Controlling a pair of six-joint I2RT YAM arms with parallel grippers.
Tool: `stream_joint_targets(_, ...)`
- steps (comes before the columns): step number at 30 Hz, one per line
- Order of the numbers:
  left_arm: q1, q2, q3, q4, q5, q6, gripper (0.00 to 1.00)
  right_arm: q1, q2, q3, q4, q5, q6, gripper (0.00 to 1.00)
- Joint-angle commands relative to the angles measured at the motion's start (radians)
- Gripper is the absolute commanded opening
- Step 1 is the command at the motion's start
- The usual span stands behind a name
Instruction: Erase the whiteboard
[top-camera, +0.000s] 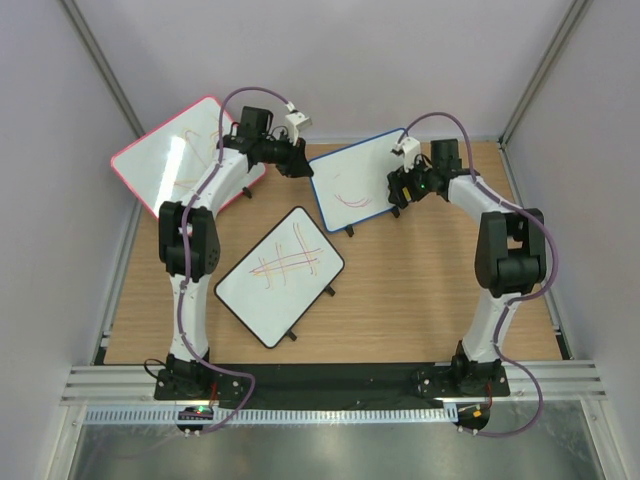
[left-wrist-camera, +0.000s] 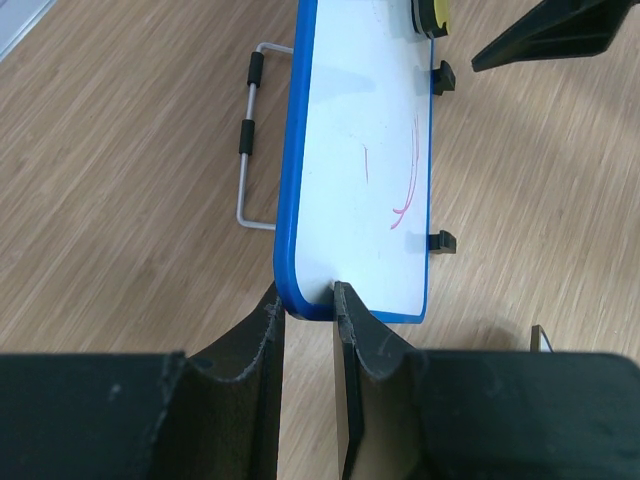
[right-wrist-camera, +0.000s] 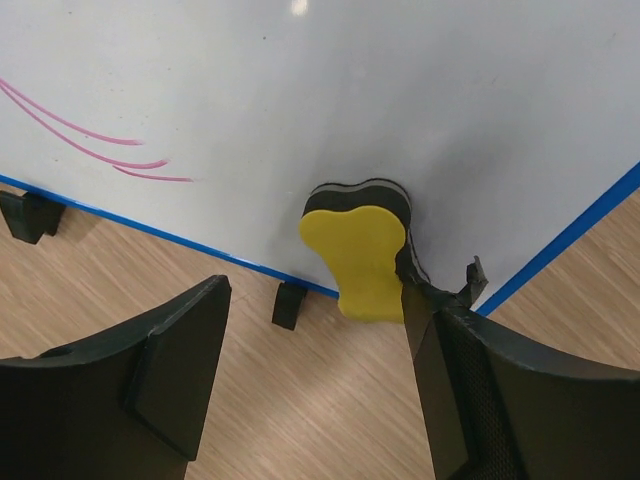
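Observation:
The whiteboard (top-camera: 358, 182), blue-framed with black feet, lies at the back of the table with a few pink strokes (right-wrist-camera: 110, 150) on it. My left gripper (left-wrist-camera: 310, 305) is shut on the frame at the board's near rounded corner, which is the board's left corner (top-camera: 303, 163) in the top view. A yellow eraser (right-wrist-camera: 365, 258) with a black pad rests on the board's white face near its blue edge. My right gripper (right-wrist-camera: 315, 300) stands open around it. Its right finger (right-wrist-camera: 450, 360) touches the eraser's side, and the left finger (right-wrist-camera: 170, 370) is well apart.
A larger pink-framed board (top-camera: 185, 160) leans at the back left. A black-framed board (top-camera: 280, 275) with crossed lines lies mid-table. The whiteboard's wire stand (left-wrist-camera: 247, 150) sticks out on its far side. Grey walls close in the sides and back.

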Motion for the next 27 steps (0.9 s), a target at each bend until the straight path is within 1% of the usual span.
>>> stream_joint_targets(1,-0.012,-0.032,-0.012,0.004,-0.040,0.088,0.00,0.004,0.034,0.071,-0.017,0.005,-0.060,0.76)
stream_joint_targets(4,-0.012,-0.032,-0.013,0.001,-0.041,0.091,0.00,0.004,0.044,0.062,0.020,0.058,-0.052,0.75)
stream_joint_targets(9,-0.012,-0.030,-0.010,0.001,-0.038,0.093,0.00,0.004,0.040,0.067,0.049,0.088,-0.037,0.72)
stream_joint_targets(12,-0.010,-0.027,-0.009,0.000,-0.038,0.089,0.00,0.004,0.040,0.068,0.077,0.095,-0.017,0.67)
stream_joint_targets(13,-0.010,-0.027,-0.010,0.001,-0.038,0.088,0.00,0.004,0.044,0.070,0.087,0.106,-0.009,0.63)
stream_joint_targets(19,-0.010,-0.030,-0.009,0.001,-0.040,0.091,0.00,0.008,0.070,0.085,0.095,0.119,0.028,0.56)
stream_joint_targets(27,-0.012,-0.026,-0.007,0.000,-0.038,0.088,0.00,0.033,0.077,0.076,0.119,0.175,0.036,0.56)
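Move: The yellow-topped eraser sits low on the blue-framed whiteboard, about 4 cm ahead of the right hand and 1 cm below it. The board's lower right corner is some 3 cm ahead, 4 cm right and 3 cm down. Its black foot clip lies about 1 cm ahead, 2 cm left and 4 cm below; the pink mark, roughly 10 cm left. From the left hand the eraser is some 19 cm to the right, about level in reach, 7 cm lower. The right hand eases its spread fingers onto the yellow-topped eraser, going forward about 3 cm in all with roughly 1 cm of drift to the right and a dip of about 1 cm, while the wrist turns some 5 degrees clockwise. The fingers close from wide open to a little over half open and end astride the eraser's two sides, not yet clamped on it, while the left hand stays still and keeps its pinch on the board's upper left corner. ##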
